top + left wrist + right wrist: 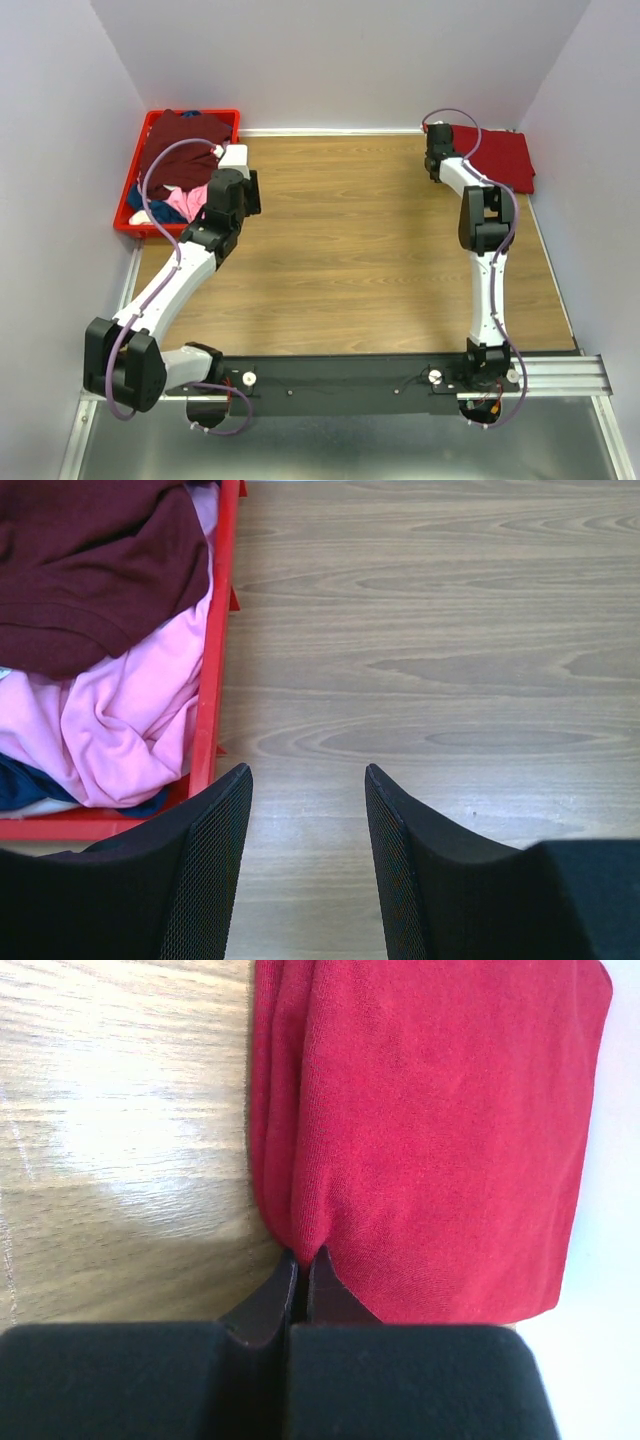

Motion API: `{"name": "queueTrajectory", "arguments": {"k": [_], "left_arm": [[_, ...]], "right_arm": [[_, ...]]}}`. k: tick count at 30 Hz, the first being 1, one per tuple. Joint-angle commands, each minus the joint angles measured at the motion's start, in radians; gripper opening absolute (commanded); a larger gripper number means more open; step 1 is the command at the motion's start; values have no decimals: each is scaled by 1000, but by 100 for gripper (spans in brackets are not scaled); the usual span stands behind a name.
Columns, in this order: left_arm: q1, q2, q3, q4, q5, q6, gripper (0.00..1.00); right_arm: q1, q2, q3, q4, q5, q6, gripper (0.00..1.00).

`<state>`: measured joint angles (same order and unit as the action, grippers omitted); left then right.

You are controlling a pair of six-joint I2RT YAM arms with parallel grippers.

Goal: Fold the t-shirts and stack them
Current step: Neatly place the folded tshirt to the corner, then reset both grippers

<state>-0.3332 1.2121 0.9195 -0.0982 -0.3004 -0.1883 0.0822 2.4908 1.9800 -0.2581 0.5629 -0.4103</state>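
A bright red t-shirt [500,155] lies folded at the table's far right corner. My right gripper [303,1258] is shut on a pinch of the red t-shirt's [430,1130] near left edge, and the cloth bunches into the fingertips. In the top view this right gripper [433,135] sits at the shirt's left side. A dark maroon t-shirt [90,570], a pink one [130,720] and a bit of a blue one [20,785] lie heaped in the red crate [212,680]. My left gripper [308,775] stands open over bare wood just right of the crate, holding nothing.
The red crate [130,195] stands at the far left against the wall. White walls close in the table at the back and on both sides. The wooden tabletop [350,230] stretches between the two arms.
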Motion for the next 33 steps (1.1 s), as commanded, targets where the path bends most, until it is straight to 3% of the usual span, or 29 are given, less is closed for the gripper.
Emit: {"name": "queueTrajectory", "arguments": {"k": [1,7,11,14,15,19,22,26,27,28,33], "left_arm": [[3,20,2,15,14,-5,57],[3,-2,-4,17,20,-7,57],[2,-19,-2,17,26,-7,57],[3,-31,-4,18,26,-5,57],[3,-39,-2,18,26,-4,57],[3,-54,1,18,27,-4,57],[3,-77,-1,20,32,-2,57],[2,-147,-18,46,55,-3,57],[2,-148,-18,45,55,-5,57],[2,-176,-11,37,46,-11,57],[2,-314,27,-1,-14,-39,58]], "right_arm": [[-4,48,-19,-27,-24,1,1],[-2,-43,-148,-24,-20,7,2],[-4,-78,-191,-10,-1,43,10],[-1,-110,-210,-10,0,64,29],[1,-124,-228,-12,-1,92,41],[13,-263,-279,-24,-73,218,56],[13,-444,-351,-38,-136,406,64],[13,-734,-475,-56,-207,595,87],[13,-791,-500,-58,-224,626,87],[13,-917,-535,-58,-259,648,98],[13,-1263,-708,-58,-331,711,100]]}}
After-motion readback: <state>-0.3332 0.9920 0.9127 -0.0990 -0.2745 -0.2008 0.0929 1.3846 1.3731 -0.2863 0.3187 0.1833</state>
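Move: The right hand still pinches the folded red t-shirt at its near-left corner; the shirt's middle lies about 15 cm to its right and 7 cm ahead, level with the fingers. The table's far-right corner is some 24 cm to this hand's right and 15 cm ahead. From the left hand the t-shirt lies roughly 70 cm right, 27 cm ahead and 18 cm below. Right drags the pinched corner back about 3 cm, opens wide, rises some 30 cm and back; left rises. ##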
